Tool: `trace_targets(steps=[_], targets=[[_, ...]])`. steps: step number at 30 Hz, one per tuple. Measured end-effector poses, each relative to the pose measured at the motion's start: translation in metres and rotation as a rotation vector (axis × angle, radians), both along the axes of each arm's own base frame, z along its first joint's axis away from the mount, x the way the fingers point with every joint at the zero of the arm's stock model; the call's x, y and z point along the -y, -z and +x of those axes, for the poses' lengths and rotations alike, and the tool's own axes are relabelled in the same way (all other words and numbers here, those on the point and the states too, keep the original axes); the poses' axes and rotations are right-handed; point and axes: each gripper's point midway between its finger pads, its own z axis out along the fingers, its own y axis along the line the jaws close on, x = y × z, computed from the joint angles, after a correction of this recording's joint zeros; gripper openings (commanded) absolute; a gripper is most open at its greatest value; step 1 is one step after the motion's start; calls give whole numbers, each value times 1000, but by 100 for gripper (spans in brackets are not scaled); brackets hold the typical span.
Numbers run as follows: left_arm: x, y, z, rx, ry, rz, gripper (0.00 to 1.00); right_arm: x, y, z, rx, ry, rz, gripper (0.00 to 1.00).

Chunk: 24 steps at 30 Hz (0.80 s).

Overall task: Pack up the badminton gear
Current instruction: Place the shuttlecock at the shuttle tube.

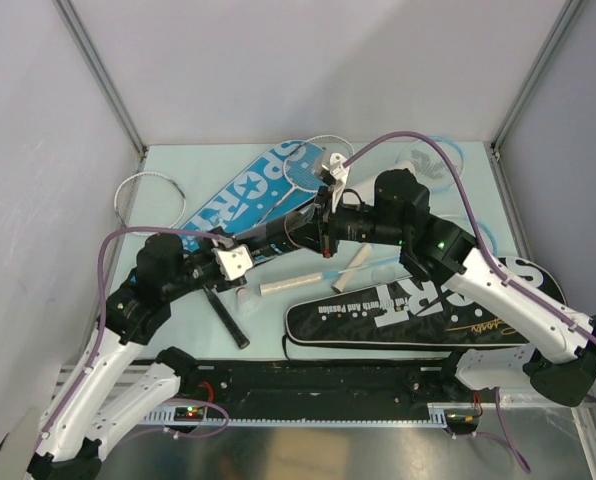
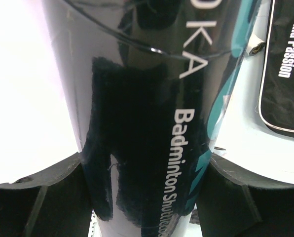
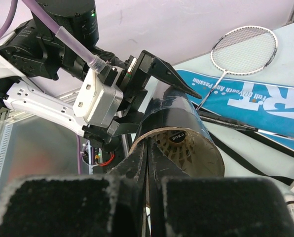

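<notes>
The black tube [image 1: 278, 232] is lifted off the table and lies tilted between the two arms. My left gripper [image 1: 232, 262] is shut on it; the left wrist view shows the tube [image 2: 147, 98] with "Badminton Shuttlecock" print filling the gap, a finger [image 2: 33, 197] pressed on each side. My right gripper [image 1: 323, 224] is shut, its joined fingertips [image 3: 148, 143] at the left rim of the tube's open mouth [image 3: 201, 153]. A white shuttlecock [image 3: 179, 143] with a "BOKA" cap sits inside the tube.
A blue SPORT cover [image 1: 253, 195] lies at the back, a black one [image 1: 418, 312] at the front right. A white racket head [image 1: 143, 190] is at the left, a light-blue racket [image 1: 433, 158] at the back right. Two white cylinders [image 1: 293, 284] and a black rod [image 1: 226, 318] lie mid-table.
</notes>
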Motion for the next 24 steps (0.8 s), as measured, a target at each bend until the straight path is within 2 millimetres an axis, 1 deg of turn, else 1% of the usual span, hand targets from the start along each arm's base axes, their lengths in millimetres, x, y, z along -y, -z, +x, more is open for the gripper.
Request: trace_targets(steps=[6, 8, 10, 12, 15, 18, 20, 24], targets=[[0, 2, -1, -4, 0, -2, 58, -2, 2, -1, -37, -6, 3, 3], [0, 3, -2, -10, -1, -6, 58, -3, 2, -1, -56, -12, 6, 8], [0, 3, -2, -9, -2, -8, 58, -3, 2, -1, -75, -12, 14, 16], [1, 1, -3, -4, 1, -20, 59, -3, 2, 0, -96, -6, 17, 27], [1, 0, -4, 5, 1, -32, 59, 2, 1, 5, -132, 39, 28, 42], [1, -1, -3, 6, -10, -42, 60, 16, -5, 9, -160, 101, 46, 55], [1, 0, -2, 4, -18, -49, 60, 31, -16, 11, -162, 150, 76, 61], [-2, 6, 0, -7, -41, -50, 59, 64, -48, 8, -131, 230, 163, 65]])
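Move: The shuttlecock already sits inside the shuttle tube's mouth, right at the right gripper's shut fingertips: its middle is about 3 cm to their left, 1 cm ahead and 2 cm below. From the left gripper, which holds the tube, it lies some 11 cm right, 3 cm ahead and 9 cm up. On the table, roughly 30 cm below the right gripper, a loose shuttlecock lies about 8 cm ahead and 4 cm right, a white tube 18 cm ahead and 12 cm right. Keep the left gripper clamped on the shuttle tube and hold it nearly in place. Let the right fingertips stay in the mouth a moment, then spread them to well over half open and draw them out, away from the shuttlecock, some 6 cm right and 5 cm up, quickening as they go, with the wrist swinging about 15 degrees clockwise. ##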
